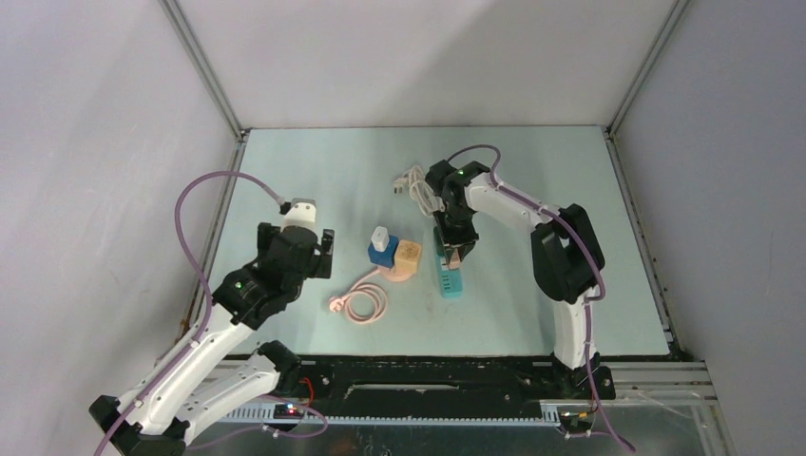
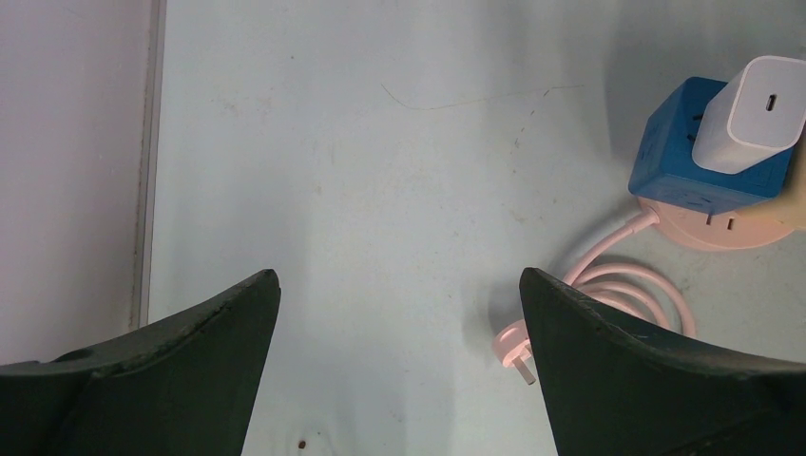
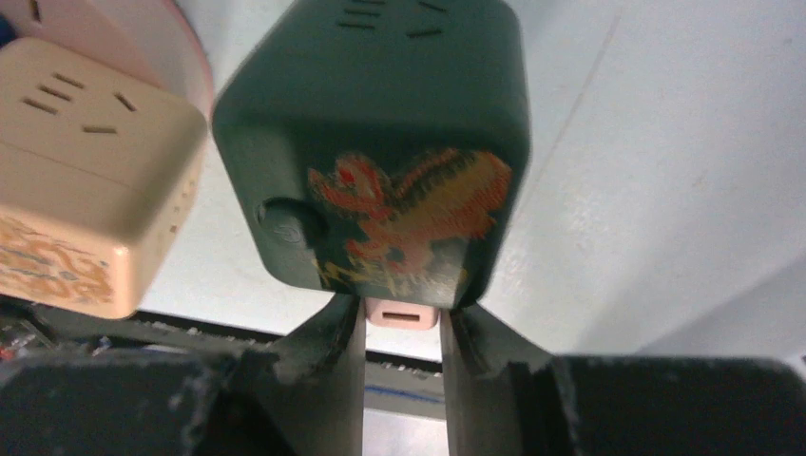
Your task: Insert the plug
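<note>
A small pink plug with a slot in its end sits between my right gripper's fingers, which are shut on it. Its far end lies against the side of a dark teal socket cube with an orange dragon print; its prongs are hidden. From above, the right gripper is at the top of the teal socket block. My left gripper hovers to the left, open and empty over bare table.
A blue socket cube carrying a white charger and a beige cube stand on a pink base. Its coiled pink cable ends in a pink plug by my left gripper's right finger. A white cable lies behind.
</note>
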`<state>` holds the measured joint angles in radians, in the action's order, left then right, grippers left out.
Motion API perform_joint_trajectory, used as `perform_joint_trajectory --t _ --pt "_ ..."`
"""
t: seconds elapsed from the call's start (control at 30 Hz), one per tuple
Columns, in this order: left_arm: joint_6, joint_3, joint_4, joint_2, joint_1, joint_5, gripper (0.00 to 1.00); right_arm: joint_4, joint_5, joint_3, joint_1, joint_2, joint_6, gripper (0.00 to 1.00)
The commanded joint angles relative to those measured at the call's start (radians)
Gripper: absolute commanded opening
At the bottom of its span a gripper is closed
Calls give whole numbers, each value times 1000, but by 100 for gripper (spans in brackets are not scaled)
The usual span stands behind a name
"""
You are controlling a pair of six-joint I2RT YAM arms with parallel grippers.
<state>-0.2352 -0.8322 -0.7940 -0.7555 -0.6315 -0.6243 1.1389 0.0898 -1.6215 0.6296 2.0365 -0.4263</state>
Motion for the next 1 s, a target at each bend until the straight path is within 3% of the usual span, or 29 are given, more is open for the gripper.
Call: perform_joint_trajectory --t 0.0,0.4,0.47,0.53,0.6,0.73,0.87,0.97 --pt "8 12 27 17 4 -2 100 -228 -11 97 22 227 14 0" --pt "9 12 28 16 4 0 100 -239 -24 99 25 246 30 0" --pt "8 12 28 16 5 0 100 -229 -41 104 33 192 38 14" --pt "8 12 29 16 4 0 100 -214 -67 112 48 122 48 40" --pt "10 12 30 15 4 1 100 -202 -103 129 65 37 52 59" --pt "10 13 30 12 4 2 100 -170 -154 179 97 -126 78 85" --pt "13 12 32 7 5 12 100 -158 -210 253 116 -294 80 99" --pt "14 14 37 5 6 29 100 -184 -211 319 108 -427 85 100"
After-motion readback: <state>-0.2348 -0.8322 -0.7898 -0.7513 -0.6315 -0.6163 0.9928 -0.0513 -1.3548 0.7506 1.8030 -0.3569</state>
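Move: Just below the right hand, which already grips the pink plug, is the teal power strip, its middle some 3 cm down, 1 cm back and 1 cm to the left. The green cube stands on that strip about 4 cm ahead of the hand and 1 cm to its left; the beige adapter is about 9 cm to the left and 1 cm ahead. For the idle left hand, the strip lies some 28 cm to the right, 2 cm ahead and 16 cm below. Sinking barely 1 cm more with the pink plug held down at the teal strip, the right hand stays there about half a second, then opens its fingers wide and lets go. As they open it dips another 1.5 cm, then draws back some 4 cm towards the base, rising about 3 cm from that dip and drifting slightly right, with the fingertips tilting forward and the wrist turning counter-clockwise, each about 10 degrees. ##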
